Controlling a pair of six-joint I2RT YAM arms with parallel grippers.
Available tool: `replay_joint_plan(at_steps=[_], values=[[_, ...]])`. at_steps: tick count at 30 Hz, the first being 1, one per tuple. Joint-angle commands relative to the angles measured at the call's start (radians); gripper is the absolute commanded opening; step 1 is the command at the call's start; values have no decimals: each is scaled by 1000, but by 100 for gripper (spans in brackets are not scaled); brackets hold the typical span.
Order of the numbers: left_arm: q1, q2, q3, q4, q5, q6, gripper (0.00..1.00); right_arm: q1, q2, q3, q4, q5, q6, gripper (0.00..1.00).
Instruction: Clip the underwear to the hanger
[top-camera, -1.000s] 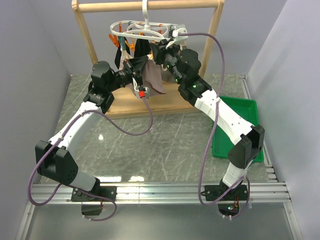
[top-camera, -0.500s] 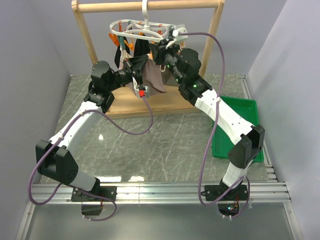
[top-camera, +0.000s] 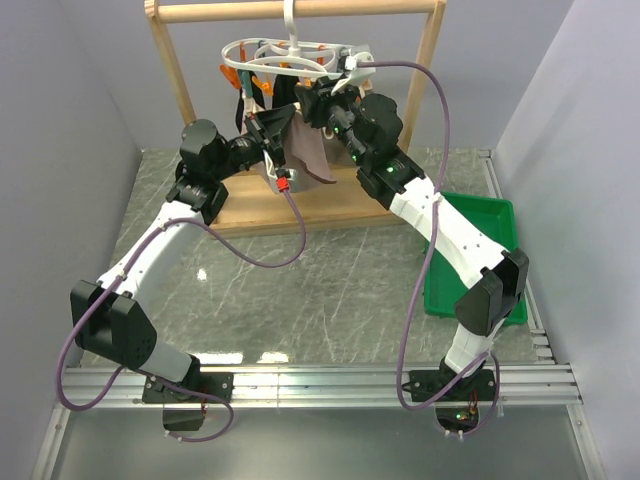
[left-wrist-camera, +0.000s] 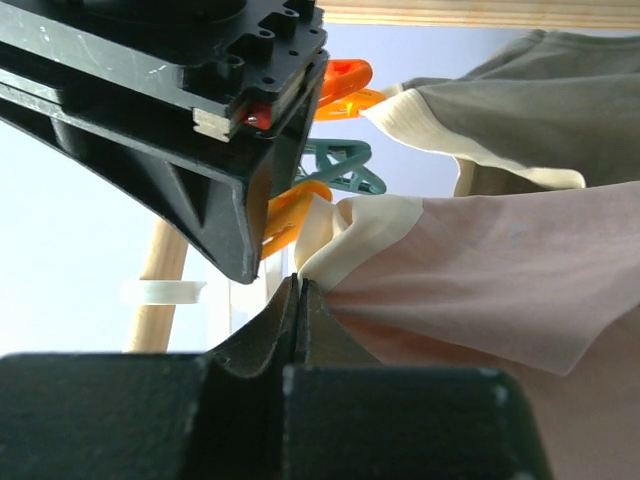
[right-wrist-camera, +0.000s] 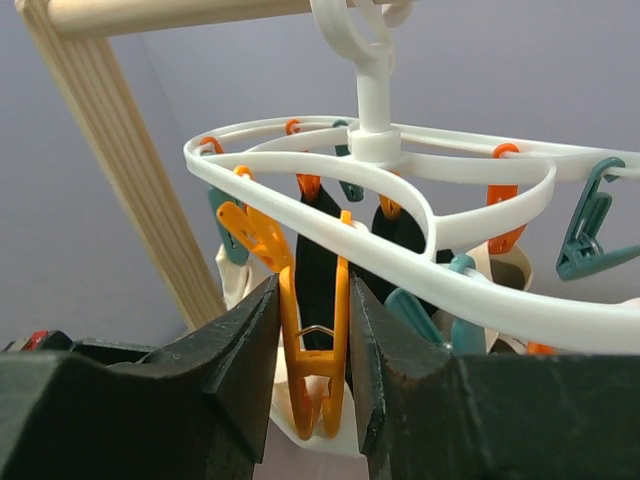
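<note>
The pink-beige underwear (top-camera: 308, 150) hangs under the white oval hanger (top-camera: 290, 55), on the side facing the arms. My left gripper (top-camera: 272, 127) is shut on a corner of its cream waistband. In the left wrist view the fingertips (left-wrist-camera: 298, 282) pinch the folded band and the underwear (left-wrist-camera: 470, 270) spreads to the right. My right gripper (right-wrist-camera: 314, 300) sits just below the hanger (right-wrist-camera: 420, 250) ring. Its two fingers press on either side of an orange peg (right-wrist-camera: 315, 350). Cream fabric (right-wrist-camera: 300, 440) lies at that peg's lower tips.
The hanger hooks over the tall wooden rack (top-camera: 430, 60), which stands on a board (top-camera: 300, 205). A black garment (right-wrist-camera: 318, 260) and a grey-taupe garment (left-wrist-camera: 540, 90) hang from other pegs. A green tray (top-camera: 480, 250) sits right of the right arm.
The left gripper and the underwear corner have risen slightly toward the ring. The right gripper's fingers now stand a little wider around the orange peg.
</note>
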Motion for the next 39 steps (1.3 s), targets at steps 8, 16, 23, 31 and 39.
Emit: replay_joint_plan(at_steps=[8,16,23,31,39], values=[[4,9,58,29,26,-12,0,-13,8,36,-75,-42,32,55],[4,19,61,24,18,-6,0,-48,-17,91,-74,-134,111,73],[4,27,62,34,11,-14,0,-93,-57,96,-86,-215,182,80],[4,18,38,35,11,-23,0,-128,-129,32,-114,-250,188,83],[4,13,22,44,12,-24,0,-150,-157,-27,-110,-270,164,81]])
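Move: The orange clip sits right at the right fingertips, level with them, its jaws at the pink underwear's waistband. From the right hand, a teal clip hangs about 3 cm to the right and level fore and aft, and another orange clip some 4 cm to the left, 1 cm farther out and 2 cm higher. The left hand, pinching the waistband, has the first orange clip about 3 cm to its right, 1 cm ahead and 3 cm above. Open the right gripper wide so its fingers let go of the orange clip's handles, dipping about 2 cm and coming back up as they spread. Then draw the right hand off to the right and somewhat back and up, roughly 5 cm, away from the clip, while the wrist turns some 10 degrees counter-clockwise. Keep the left gripper shut on the waistband, nearly still. ##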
